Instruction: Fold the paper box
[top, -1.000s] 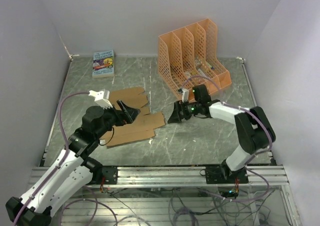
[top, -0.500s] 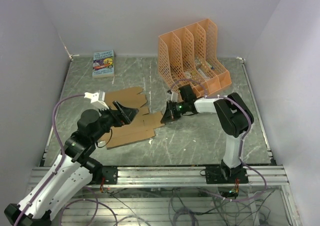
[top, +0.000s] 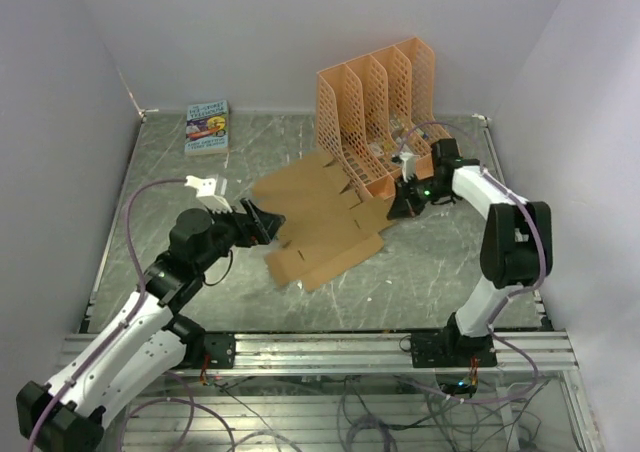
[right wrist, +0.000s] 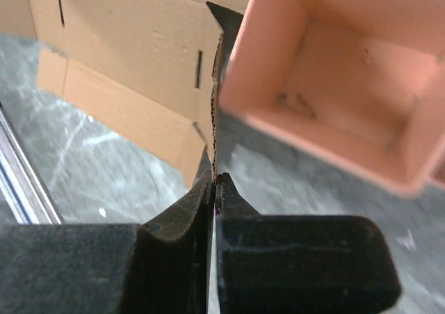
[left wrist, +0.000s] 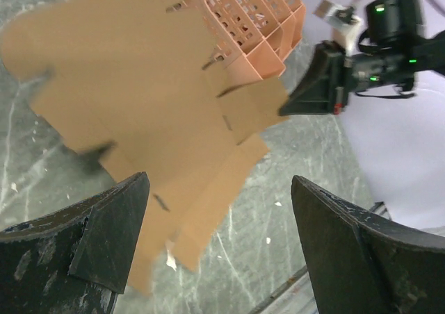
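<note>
The paper box (top: 320, 227) is a flat tan cardboard sheet with creases and tabbed flaps, lying in the middle of the table with its right edge raised. My right gripper (top: 403, 207) is shut on that right edge, just in front of the orange rack. In the right wrist view the gripper (right wrist: 215, 182) pinches the cardboard (right wrist: 125, 64) edge-on. My left gripper (top: 265, 222) hangs open at the sheet's left side, touching nothing. The left wrist view shows its fingers (left wrist: 104, 237) wide apart above the sheet (left wrist: 153, 98).
An orange perforated file rack (top: 385, 122) stands at the back right, right beside the held edge (right wrist: 334, 85). A small colourful book (top: 207, 126) lies at the back left. White walls close in the table on three sides.
My right gripper shut on the cardboard's right edge and dragged the sheet to the right, up to the orange rack. The sheet slid out from under the left gripper, which stayed open.
</note>
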Robot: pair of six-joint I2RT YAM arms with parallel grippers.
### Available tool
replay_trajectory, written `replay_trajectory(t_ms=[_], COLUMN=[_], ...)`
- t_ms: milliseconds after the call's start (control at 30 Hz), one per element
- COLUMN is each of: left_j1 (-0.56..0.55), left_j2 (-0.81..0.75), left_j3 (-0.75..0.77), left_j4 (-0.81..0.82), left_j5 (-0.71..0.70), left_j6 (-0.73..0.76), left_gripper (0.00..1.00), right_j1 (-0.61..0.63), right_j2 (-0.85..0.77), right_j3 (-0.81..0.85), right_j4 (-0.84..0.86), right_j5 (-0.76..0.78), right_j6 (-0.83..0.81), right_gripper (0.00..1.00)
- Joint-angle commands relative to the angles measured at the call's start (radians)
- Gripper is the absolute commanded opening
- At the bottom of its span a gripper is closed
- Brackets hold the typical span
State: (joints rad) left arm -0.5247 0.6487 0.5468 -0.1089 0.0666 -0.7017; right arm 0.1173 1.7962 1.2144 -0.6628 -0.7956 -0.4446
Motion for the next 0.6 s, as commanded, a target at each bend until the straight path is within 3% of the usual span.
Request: replay_trajectory(t_ms=[0,167,333,467,567], left_j1=[0.006,0.026,0.140,0.204,0.219], left_j2=[0.092,0.144,0.035,-0.112,-0.128], left_j3=[0.047,0.065,-0.021,-0.016,0.021], left_j4=[0.112,0.083,-0.033,-0.083,-0.026], left_j5=[-0.008,-0.050,-0.095,-0.092,0.003], left_j6=[0.131,0.110,0.005,0.063,0.141], left_gripper=[0.95,0.94,0.95,0.94,0.94], right_j1=[-0.033,-0.032,-0.030,-0.029,-0.029], right_j2=[-0.153,-0.323,-0.372,-0.348,-0.339], right_j3=[-0.020,-0.041,-0.035,-0.002,0.014], right_j4=[-0.160,-0.090,-0.078,-0.086,-0.130], right_j5=[0.041,0.083,0.044,0.059,0.029], right_j6=[-0.326,-0.409,-0.452,-0.472,-0.512], right_gripper=[0.00,0.00,0.00,0.00,0.00])
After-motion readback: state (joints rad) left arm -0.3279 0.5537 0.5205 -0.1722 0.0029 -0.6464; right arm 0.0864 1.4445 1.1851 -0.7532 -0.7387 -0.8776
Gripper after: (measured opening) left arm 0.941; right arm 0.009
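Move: Straddling the middle of the paper box, which is an unfolded sheet: the right hand already pinches a flap on its right edge, with the sheet's middle some 17 cm to the left, 3 cm back and 5 cm lower. The plastic rack stands about 14 cm ahead of that hand, neither left nor right. From the open left hand the sheet's middle lies roughly 12 cm to the right, 6 cm ahead and 21 cm below. Lifting the pinched flap, the shut right fingers slip about 3 cm right, then climb roughly 9 cm beside the rack's front while the hand tips some 30 degrees, the fingertips swinging forward, and turns a little counter-clockwise. The left hand, still open and empty, first eases forward and slightly down, then swings about 7 cm left, away from the sheet, turning counter-clockwise. ##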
